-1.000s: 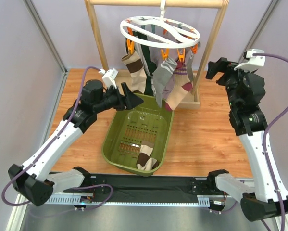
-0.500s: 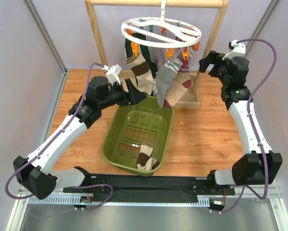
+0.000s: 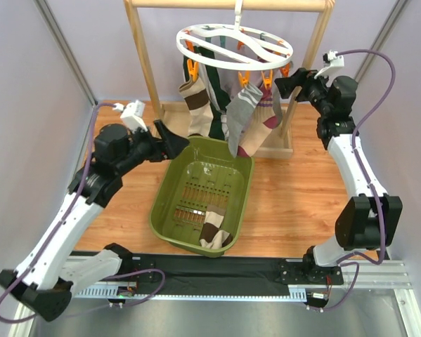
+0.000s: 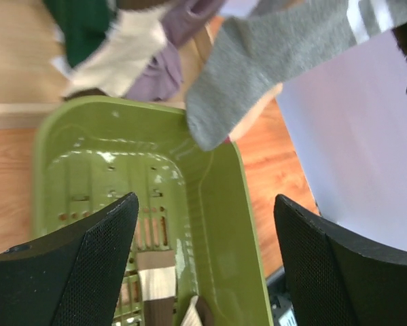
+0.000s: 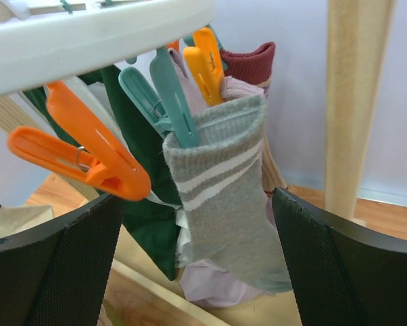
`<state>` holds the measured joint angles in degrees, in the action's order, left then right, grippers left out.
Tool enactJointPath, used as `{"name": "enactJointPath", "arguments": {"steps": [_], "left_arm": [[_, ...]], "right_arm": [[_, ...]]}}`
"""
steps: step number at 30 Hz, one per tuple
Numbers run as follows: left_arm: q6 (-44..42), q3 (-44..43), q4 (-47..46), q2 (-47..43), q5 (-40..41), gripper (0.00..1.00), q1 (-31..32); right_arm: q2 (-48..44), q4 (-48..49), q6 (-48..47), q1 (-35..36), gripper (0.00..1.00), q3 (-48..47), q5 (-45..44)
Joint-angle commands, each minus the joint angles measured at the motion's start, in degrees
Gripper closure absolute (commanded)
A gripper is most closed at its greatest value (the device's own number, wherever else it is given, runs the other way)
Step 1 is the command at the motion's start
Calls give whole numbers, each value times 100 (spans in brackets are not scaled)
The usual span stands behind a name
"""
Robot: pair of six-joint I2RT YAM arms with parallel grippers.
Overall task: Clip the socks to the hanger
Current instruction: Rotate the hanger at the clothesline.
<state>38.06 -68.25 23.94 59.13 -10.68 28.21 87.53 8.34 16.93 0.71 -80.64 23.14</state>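
The white round hanger [image 3: 185,38] hangs from the wooden rail with several socks clipped under it. Among them are a grey striped sock [image 3: 242,112], a maroon one [image 3: 268,125], a brown-and-cream one [image 3: 196,95] and a dark green one [image 3: 211,70]. One more brown-and-cream sock [image 3: 214,228] lies in the olive basket [image 3: 164,210]. My left gripper [image 3: 176,142] is open over the basket's far left corner, with nothing in it [image 4: 206,265]. At the hanger's right edge my right gripper [image 3: 286,83] is open, and the clipped grey sock [image 5: 223,204] hangs just ahead of it [image 5: 196,265].
A teal clip [image 5: 169,95] holds the grey sock's cuff. An empty orange clip [image 5: 81,153] dangles to its left. The rack's wooden post [image 5: 356,102] stands close on the right, and its base [image 3: 277,149] lies behind the basket. Pale lilac walls enclose the table.
My right gripper has reached down and left, closer to the hanger's right edge. My left gripper has drawn back a little to the left. The hanging socks have swayed a little.
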Motion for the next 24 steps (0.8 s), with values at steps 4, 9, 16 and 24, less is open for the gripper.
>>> {"name": "enactJointPath", "arguments": {"steps": [4, 9, 16, 24], "left_arm": [[-80, 224, 382, -921, 733, 12, -131], [61, 259, 471, -833, 637, 12, -131], [70, 365, 392, -798, 523, 12, -131], [122, 400, 111, -684, 58, 19, -131]], "right_arm": [[317, 1019, -146, -1, 9, -31, 656], [950, 1547, 38, 17, 17, -329, 772], [1372, 2392, 170, 149, 40, -460, 910], [1014, 1918, 268, 473, 86, -462, 1159]]}}
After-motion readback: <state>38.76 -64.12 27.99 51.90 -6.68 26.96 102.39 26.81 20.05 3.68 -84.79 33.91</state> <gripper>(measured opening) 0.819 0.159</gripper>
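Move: The grey striped sock hangs roughly 6 cm ahead of the right hand, 4 cm to its left and 4 cm below, with its teal clip just above it, some 6 cm ahead, 5 cm left and 2 cm up. An orange clip is closer, about 1 cm ahead, 6 cm left and 3 cm up. The hanger's middle is some 8 cm ahead, 17 cm left and 8 cm up. From the left hand the sock is roughly 27 cm ahead and 28 cm right, at about its height. The right fingers shut from wide open and pinch the grey striped sock just under its teal clip, after the hand has gone some 5 cm forward and 6 cm left, sinking about 4 cm and then rising a little while turning roughly 15 degrees counter-clockwise. The open left hand shifts about 3 cm left and 2 cm back, rising first, then sinking again. ##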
